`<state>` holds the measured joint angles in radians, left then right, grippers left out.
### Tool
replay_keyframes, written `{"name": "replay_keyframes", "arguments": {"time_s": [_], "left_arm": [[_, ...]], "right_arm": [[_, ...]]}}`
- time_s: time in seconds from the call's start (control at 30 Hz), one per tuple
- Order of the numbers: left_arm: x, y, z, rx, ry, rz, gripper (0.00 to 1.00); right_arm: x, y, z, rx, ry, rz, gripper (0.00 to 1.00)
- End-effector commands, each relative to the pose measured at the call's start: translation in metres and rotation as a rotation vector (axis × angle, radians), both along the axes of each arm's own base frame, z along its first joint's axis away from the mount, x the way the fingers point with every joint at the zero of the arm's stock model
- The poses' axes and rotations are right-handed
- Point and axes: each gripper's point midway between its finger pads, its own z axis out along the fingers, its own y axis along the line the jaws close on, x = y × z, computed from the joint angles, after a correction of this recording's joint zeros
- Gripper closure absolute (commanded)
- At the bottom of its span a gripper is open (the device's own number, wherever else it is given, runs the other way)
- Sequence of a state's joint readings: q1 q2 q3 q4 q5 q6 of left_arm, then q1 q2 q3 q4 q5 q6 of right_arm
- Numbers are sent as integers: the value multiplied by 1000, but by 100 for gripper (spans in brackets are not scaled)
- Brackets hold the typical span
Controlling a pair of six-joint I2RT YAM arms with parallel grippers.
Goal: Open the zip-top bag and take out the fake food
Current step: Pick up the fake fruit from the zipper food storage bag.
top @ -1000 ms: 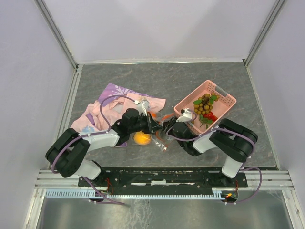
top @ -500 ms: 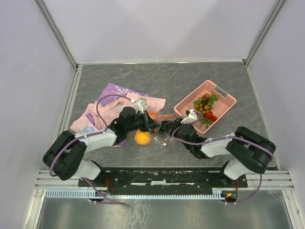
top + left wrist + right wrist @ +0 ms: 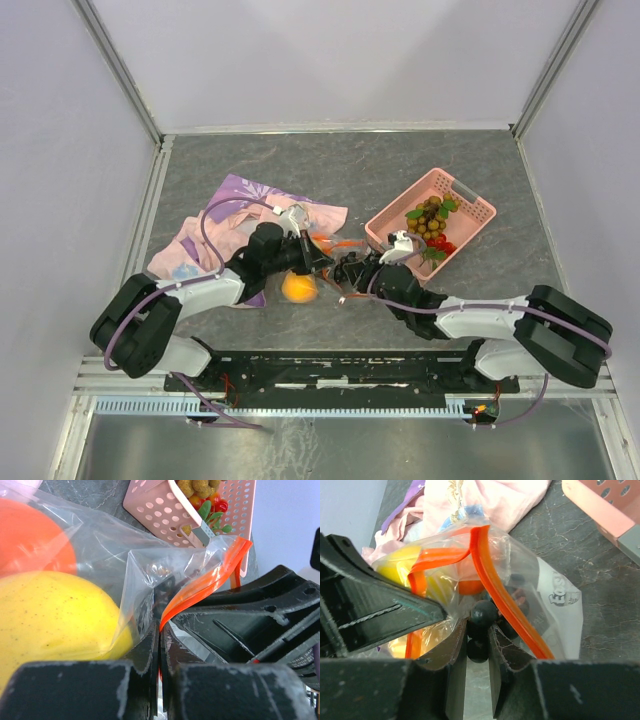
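Note:
The clear zip-top bag [image 3: 330, 275] lies between the two arms, its orange-red zip strip [image 3: 505, 600] parted into a loop. My left gripper [image 3: 160, 630] is shut on the bag's rim at the strip. Inside the bag are a yellow fruit [image 3: 55, 615], an orange fruit [image 3: 35, 535] and a dark purple grape bunch [image 3: 482, 612]. My right gripper [image 3: 477, 630] reaches into the bag's mouth, its jaws pressed on the dark grapes from both sides. In the top view the left gripper [image 3: 318, 262] and right gripper [image 3: 348, 272] nearly meet.
A pink perforated basket [image 3: 470, 205] at the right holds tan grapes and red fruit with green leaves. The pink-purple patterned cloth [image 3: 230, 225] lies left, behind the bag. The basket's wall [image 3: 165, 510] is close beyond the bag.
The right arm has risen a little at the bag's mouth, and its jaws have narrowed onto the dark grapes. The left gripper has kept its hold in place.

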<state>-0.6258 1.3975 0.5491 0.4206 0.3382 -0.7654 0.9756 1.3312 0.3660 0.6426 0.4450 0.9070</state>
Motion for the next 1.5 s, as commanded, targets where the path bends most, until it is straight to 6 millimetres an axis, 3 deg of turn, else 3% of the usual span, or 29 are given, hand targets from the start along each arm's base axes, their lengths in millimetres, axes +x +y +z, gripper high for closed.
{"name": "replay_keyframes", "arguments": {"time_s": [0.0, 0.27, 0.47, 0.6, 0.77, 0.93, 1.27, 1.47], "left_arm": [[11, -1, 15, -16, -40, 21, 97], [5, -2, 8, -9, -18, -7, 97], [2, -6, 8, -15, -9, -42, 97], [2, -10, 13, -26, -9, -58, 97], [3, -11, 38, -49, -49, -64, 97], [7, -5, 46, -13, -78, -39, 97], [6, 3, 28, 48, -43, -17, 97], [3, 2, 27, 46, -41, -33, 97]], "right_arm": [[0, -7, 18, -22, -62, -11, 73], [1, -15, 49, -39, -130, -20, 73], [0, -10, 64, -36, -158, 11, 74], [-4, 7, 62, -37, -157, 89, 74], [-16, 33, 59, -35, -173, 216, 74], [-26, 48, 69, -46, -226, 295, 74], [-26, 26, 112, -70, -342, 249, 74], [-26, 26, 120, -58, -349, 243, 74]]}}
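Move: About 17 cm to the right of the right hand and 11 cm farther out, some 8 cm below, is the middle of the pink basket; this hand already grips the black grapes. The bag's peach lies 11 cm left and 4 cm back of the right hand, the orange fruit 6 cm left and 6 cm ahead, both about 6 cm lower. From the left hand, pinching the bag's rim, the grapes are some 5 cm right, 2 cm back and 3 cm down. Drawing the black grapes up through the bag's mouth, the right hand climbs about 3 cm, dips back and to the left past that height while turning some 15 degrees counter-clockwise, then rises faster to about 8 cm up, its fingers tipping upward with their grip kept. The left hand keeps the rim pinched and comes up a couple of centimetres late on. ##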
